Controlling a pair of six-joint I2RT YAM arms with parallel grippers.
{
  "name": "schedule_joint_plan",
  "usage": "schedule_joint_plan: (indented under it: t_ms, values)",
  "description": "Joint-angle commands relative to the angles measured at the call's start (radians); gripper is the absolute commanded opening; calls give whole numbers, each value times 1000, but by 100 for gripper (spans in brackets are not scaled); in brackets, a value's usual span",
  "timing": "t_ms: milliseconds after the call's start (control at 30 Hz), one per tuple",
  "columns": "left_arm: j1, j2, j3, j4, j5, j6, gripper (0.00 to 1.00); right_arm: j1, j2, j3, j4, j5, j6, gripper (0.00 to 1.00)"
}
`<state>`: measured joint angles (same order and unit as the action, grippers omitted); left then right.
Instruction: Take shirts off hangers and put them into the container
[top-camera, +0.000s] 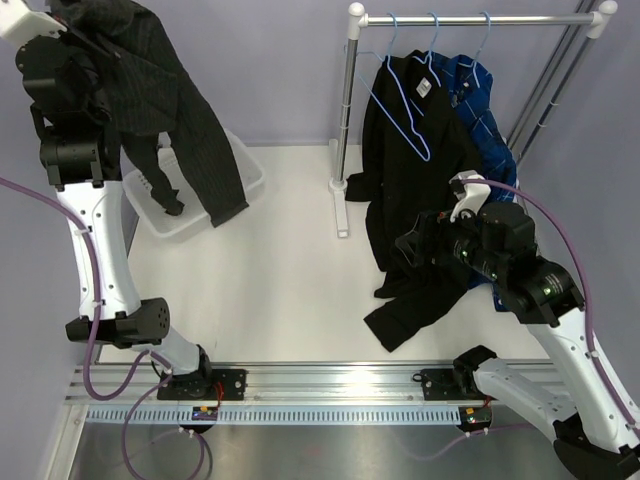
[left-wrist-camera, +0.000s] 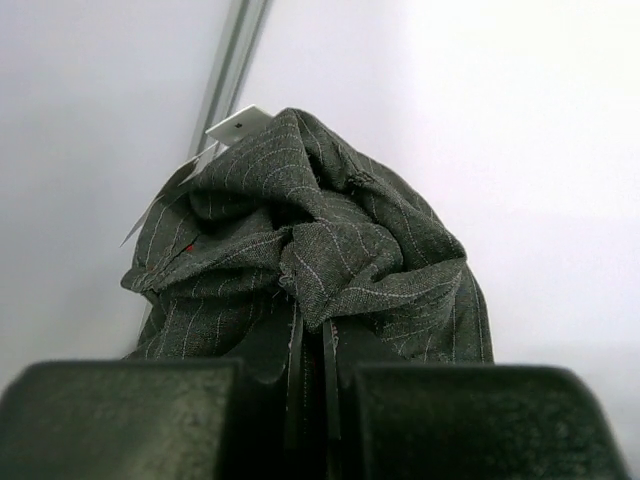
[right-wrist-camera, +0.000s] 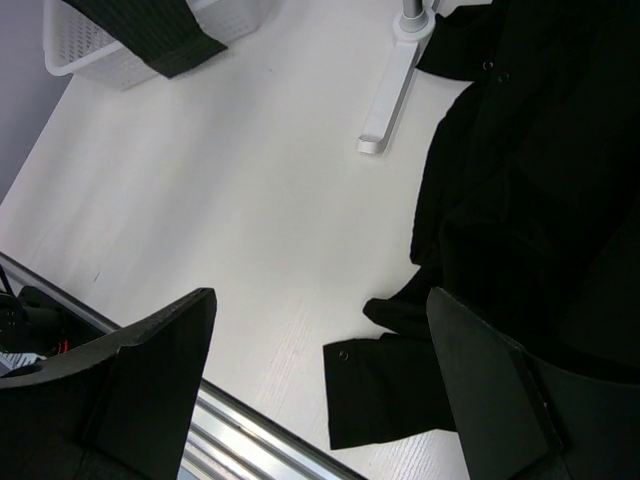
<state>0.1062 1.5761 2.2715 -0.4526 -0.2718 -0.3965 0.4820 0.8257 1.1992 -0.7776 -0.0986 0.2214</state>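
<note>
My left gripper (left-wrist-camera: 312, 340) is raised high at the far left, shut on a bunched fold of the charcoal pinstriped shirt (left-wrist-camera: 310, 240). That shirt (top-camera: 175, 100) hangs down, its tails and a sleeve reaching into the white container (top-camera: 248, 172). On the rail, light-blue hangers (top-camera: 403, 108) carry the black shirt (top-camera: 410, 180) and, behind it, the blue checked shirt (top-camera: 490, 135). My right gripper (top-camera: 412, 248) is open beside the black shirt's lower front (right-wrist-camera: 540, 180), nothing between its fingers (right-wrist-camera: 160, 370). A black cuff (right-wrist-camera: 390, 395) lies on the table.
The silver clothes rack (top-camera: 470, 18) stands at the back right, its white foot (right-wrist-camera: 385, 105) running across the table toward me. The container's perforated wall (right-wrist-camera: 90, 50) shows at the far left. An aluminium rail (top-camera: 330, 385) with the arm bases lines the near edge.
</note>
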Motion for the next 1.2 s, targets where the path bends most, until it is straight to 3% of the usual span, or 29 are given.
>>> schedule_joint_plan:
  t_ms: [0,100,400,667,1000,1033,1100,1167]
  values:
    - [30,10,3,230,37,21,0,-2,15,-3,60,-29,-14,96]
    - [36,16,-67,239,51,15,0,-2,30,-15,78,-35,-24,96]
    - [35,18,-533,376,22,76,0,0,32,-52,107,-81,-34,96]
    - [33,91,-817,370,112,54,0,-3,23,-90,133,-76,-14,96]
    - [21,433,-675,258,195,82,1,-2,39,-93,110,-55,-2,96]
    - [21,455,-638,235,194,99,11,-2,42,-90,107,-53,-2,96]
    - [21,496,-592,204,197,125,18,-2,50,-86,103,-55,-1,96]
    - [23,487,-551,172,207,137,34,-2,50,-76,97,-49,-5,96]
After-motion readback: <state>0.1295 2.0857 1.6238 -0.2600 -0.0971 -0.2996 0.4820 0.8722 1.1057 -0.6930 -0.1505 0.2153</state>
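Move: The left hand, fingers shut on the dark pinstriped shirt, is high up: the white container's middle lies some 55 cm below it, about 7 cm ahead and 5 cm to its right. The rack's foot stands roughly 40 cm to the right and 5 cm ahead, some 59 cm below. From the open right hand the container lies about 48 cm to the left, 26 cm ahead and 28 cm below. Left hand carries the shirt 50 cm down into the container, tipping down and partly opening; right sinks slightly. ##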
